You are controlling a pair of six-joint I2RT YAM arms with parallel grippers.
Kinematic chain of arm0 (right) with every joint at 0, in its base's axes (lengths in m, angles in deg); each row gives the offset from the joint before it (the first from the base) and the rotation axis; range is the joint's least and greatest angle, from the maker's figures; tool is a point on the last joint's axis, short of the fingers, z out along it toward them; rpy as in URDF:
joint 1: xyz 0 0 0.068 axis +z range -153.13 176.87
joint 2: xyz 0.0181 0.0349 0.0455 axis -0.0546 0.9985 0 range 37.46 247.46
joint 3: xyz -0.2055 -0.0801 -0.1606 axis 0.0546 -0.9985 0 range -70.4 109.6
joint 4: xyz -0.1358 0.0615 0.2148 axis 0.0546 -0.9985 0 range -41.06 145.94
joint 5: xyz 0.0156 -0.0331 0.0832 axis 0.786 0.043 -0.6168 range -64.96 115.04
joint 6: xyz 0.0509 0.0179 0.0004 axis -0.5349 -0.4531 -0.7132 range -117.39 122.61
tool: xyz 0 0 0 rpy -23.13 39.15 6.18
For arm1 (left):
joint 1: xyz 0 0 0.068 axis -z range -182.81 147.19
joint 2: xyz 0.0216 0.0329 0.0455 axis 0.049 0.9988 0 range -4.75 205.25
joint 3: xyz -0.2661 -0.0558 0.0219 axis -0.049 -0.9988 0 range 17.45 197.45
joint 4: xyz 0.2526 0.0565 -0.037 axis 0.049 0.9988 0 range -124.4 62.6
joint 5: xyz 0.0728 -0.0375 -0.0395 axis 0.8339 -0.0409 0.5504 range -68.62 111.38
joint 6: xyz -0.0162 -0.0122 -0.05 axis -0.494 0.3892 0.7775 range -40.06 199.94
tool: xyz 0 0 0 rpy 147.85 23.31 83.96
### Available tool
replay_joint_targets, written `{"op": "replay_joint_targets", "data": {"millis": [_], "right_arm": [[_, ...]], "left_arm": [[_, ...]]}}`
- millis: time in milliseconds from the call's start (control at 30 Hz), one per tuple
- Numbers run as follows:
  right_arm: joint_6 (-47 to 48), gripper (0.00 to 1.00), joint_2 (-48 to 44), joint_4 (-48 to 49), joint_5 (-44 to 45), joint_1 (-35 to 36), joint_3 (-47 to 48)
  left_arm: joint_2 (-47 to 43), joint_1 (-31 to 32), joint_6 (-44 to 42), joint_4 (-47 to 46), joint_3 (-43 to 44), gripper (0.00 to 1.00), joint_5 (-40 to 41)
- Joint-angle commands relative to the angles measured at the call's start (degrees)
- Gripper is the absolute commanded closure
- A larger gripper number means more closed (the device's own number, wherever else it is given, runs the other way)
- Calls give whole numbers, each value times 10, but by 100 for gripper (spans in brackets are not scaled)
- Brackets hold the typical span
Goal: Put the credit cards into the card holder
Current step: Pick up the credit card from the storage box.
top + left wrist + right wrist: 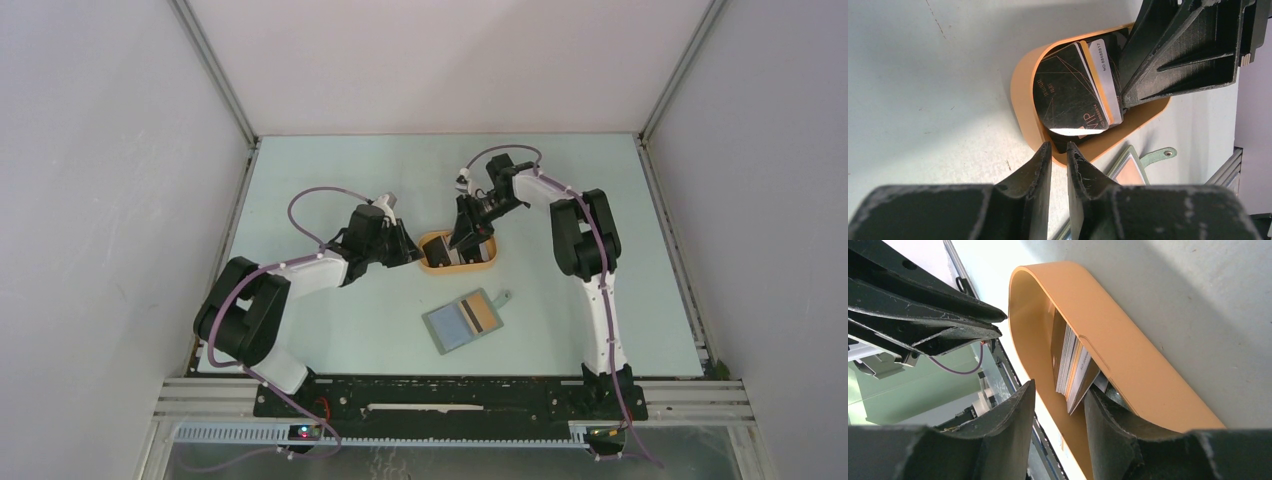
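Several credit cards [1068, 90] stand on edge in a stack inside the orange oval tray [480, 268], black ones in front and a whitish one behind. My right gripper [1060, 388] reaches down into the tray, open. The card stack [1073, 365] sits between its fingers, with one finger behind the stack at the tray wall and the other apart from it. My left gripper [1058, 145] is at the tray's left end, its fingers nearly together astride the tray rim [1023, 100]. The card holder [455, 325] lies open on the table in front of the tray, with a tan striped card in it.
The holder's snap tab [1160, 154] points toward the right arm's side. The right arm's finger [1173, 55] reaches into the tray. Enclosure walls stand on three sides, and a metal rail runs along the near edge.
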Motion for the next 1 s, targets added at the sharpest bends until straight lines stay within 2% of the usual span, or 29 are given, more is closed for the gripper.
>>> {"op": "replay_joint_targets", "data": {"millis": [0,333,533,700,967], "right_arm": [[-6,50,-27,18,19,-9,-15],[-27,62,-28,39,6,-18,-32],[-34,66,-30,46,4,-23,-38],[-38,75,-27,49,4,-24,-40],[-43,76,-31,54,3,-26,-44]], "left_arm": [[-8,-4,-2,-23,-5,78,-8],[-8,-5,-1,-24,-4,78,-10],[-5,-5,-1,-24,-3,78,-11],[-5,-5,-1,-24,-4,78,-12],[-6,-5,-1,-25,-4,78,-11]]}}
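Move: From the right gripper, which reaches leftward down into the storage box, the leaning card stack it goes for has its middle some 3 cm to the left, 1 cm back and 2 cm lower. The other loose cards lie about 4 cm to the right and 1 cm back, and the open card holder sits roughly 15 cm back and 1 cm left, about 4 cm below. From the idle left gripper the stack is about 2 cm ahead, 5 cm right and 4 cm down. Narrow the right gripper from half open to about a quarter, bringing the fingertips in from both sides of the stack's near edge, by the white card. As they close, ease the hand about 1 cm to the right and nearly 1 cm down into the storage box, turning it some 5 degrees clockwise. ##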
